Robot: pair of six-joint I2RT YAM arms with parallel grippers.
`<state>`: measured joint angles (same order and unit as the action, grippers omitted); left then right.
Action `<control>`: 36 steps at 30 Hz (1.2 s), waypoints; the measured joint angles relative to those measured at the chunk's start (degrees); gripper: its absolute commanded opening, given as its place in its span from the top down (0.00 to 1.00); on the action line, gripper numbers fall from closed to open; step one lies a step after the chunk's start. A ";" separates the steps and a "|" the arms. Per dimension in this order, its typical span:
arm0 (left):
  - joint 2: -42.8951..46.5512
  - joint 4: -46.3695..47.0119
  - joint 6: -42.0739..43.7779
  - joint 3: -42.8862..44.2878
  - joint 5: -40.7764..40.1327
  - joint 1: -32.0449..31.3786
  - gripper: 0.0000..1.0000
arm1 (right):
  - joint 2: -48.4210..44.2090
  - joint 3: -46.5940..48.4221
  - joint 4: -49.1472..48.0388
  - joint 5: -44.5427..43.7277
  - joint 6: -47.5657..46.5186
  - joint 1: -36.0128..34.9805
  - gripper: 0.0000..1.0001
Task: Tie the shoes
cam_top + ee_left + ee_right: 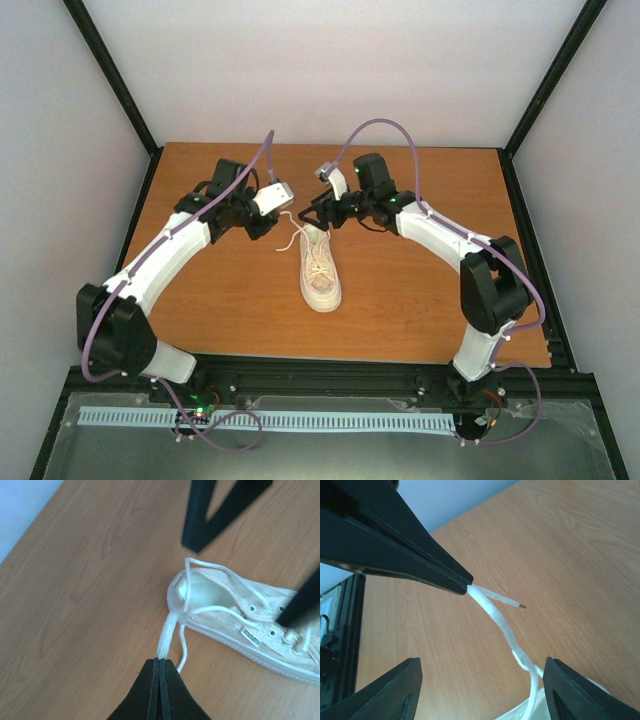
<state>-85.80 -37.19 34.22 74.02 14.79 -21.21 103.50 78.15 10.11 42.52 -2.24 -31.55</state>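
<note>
The cream low-top sneaker [321, 266] lies on the wooden table, toe toward the arms; it also shows in the left wrist view [240, 622]. My left gripper [161, 661] is shut on a white lace [167, 632] drawn out from the shoe's heel end. In the top view the left gripper [281, 217] sits just left of the heel. My right gripper [481, 662] is open and empty; its fingers [385, 692] straddle the same lace [505, 630] without touching it. In the top view the right gripper [312, 211] hovers over the heel.
The wooden table [420, 290] ends at a black frame on both sides and the near edge. White walls close the back and sides. The lace's free tip [512, 602] hangs beyond the left gripper's fingertips.
</note>
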 measured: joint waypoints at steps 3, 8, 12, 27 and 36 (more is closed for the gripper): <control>-2.05 0.39 0.07 1.73 0.31 0.35 0.99 | 4.70 3.21 0.76 0.94 -2.40 0.02 0.39; -3.85 -0.15 0.50 4.31 2.19 1.05 0.99 | 10.49 6.84 0.26 1.84 -3.87 0.09 0.52; -5.88 -0.37 0.59 6.62 3.50 1.57 0.99 | 12.31 8.09 -1.79 3.39 -3.58 0.07 0.86; -7.74 -5.99 -5.75 9.38 5.81 0.37 0.50 | 14.71 8.39 -10.43 -5.40 16.24 0.09 0.97; -15.32 -4.94 -9.90 7.45 5.51 -2.32 0.38 | 19.41 9.70 -9.53 -9.90 23.50 0.09 0.97</control>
<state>-101.12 -42.13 24.32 81.47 20.29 -23.53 122.91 87.85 0.58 32.62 21.26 -31.46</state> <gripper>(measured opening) 0.603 0.031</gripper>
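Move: The left hand already holds one lace near its end, and the right hand, open, goes for the stretch just below that grip: about 5 cm to its left, 2 cm ahead and 3 cm down. The shoe's heel opening lies some 7 cm ahead of the right hand, level sideways and 15 cm below. From the left hand, that stretch is 3 cm right, 1 cm ahead and 3 cm down; the other lace's loose end lies roughly 4 cm ahead, straight below by 18 cm. The right hand sinks about 4 cm while reaching forward and left, pinches the lace just below the left fingers, then stays shut and carries it some 5 cm farther forward and down towards the heel, tipping its fingers down and swinging clockwise by roughly 20 degrees. The left hand eases 4 cm forward, opens once the right has closed and lets the lace go, then draws back and right before dropping about 6 cm, open and tipping its fingers down, towards the other lace's loose end. ##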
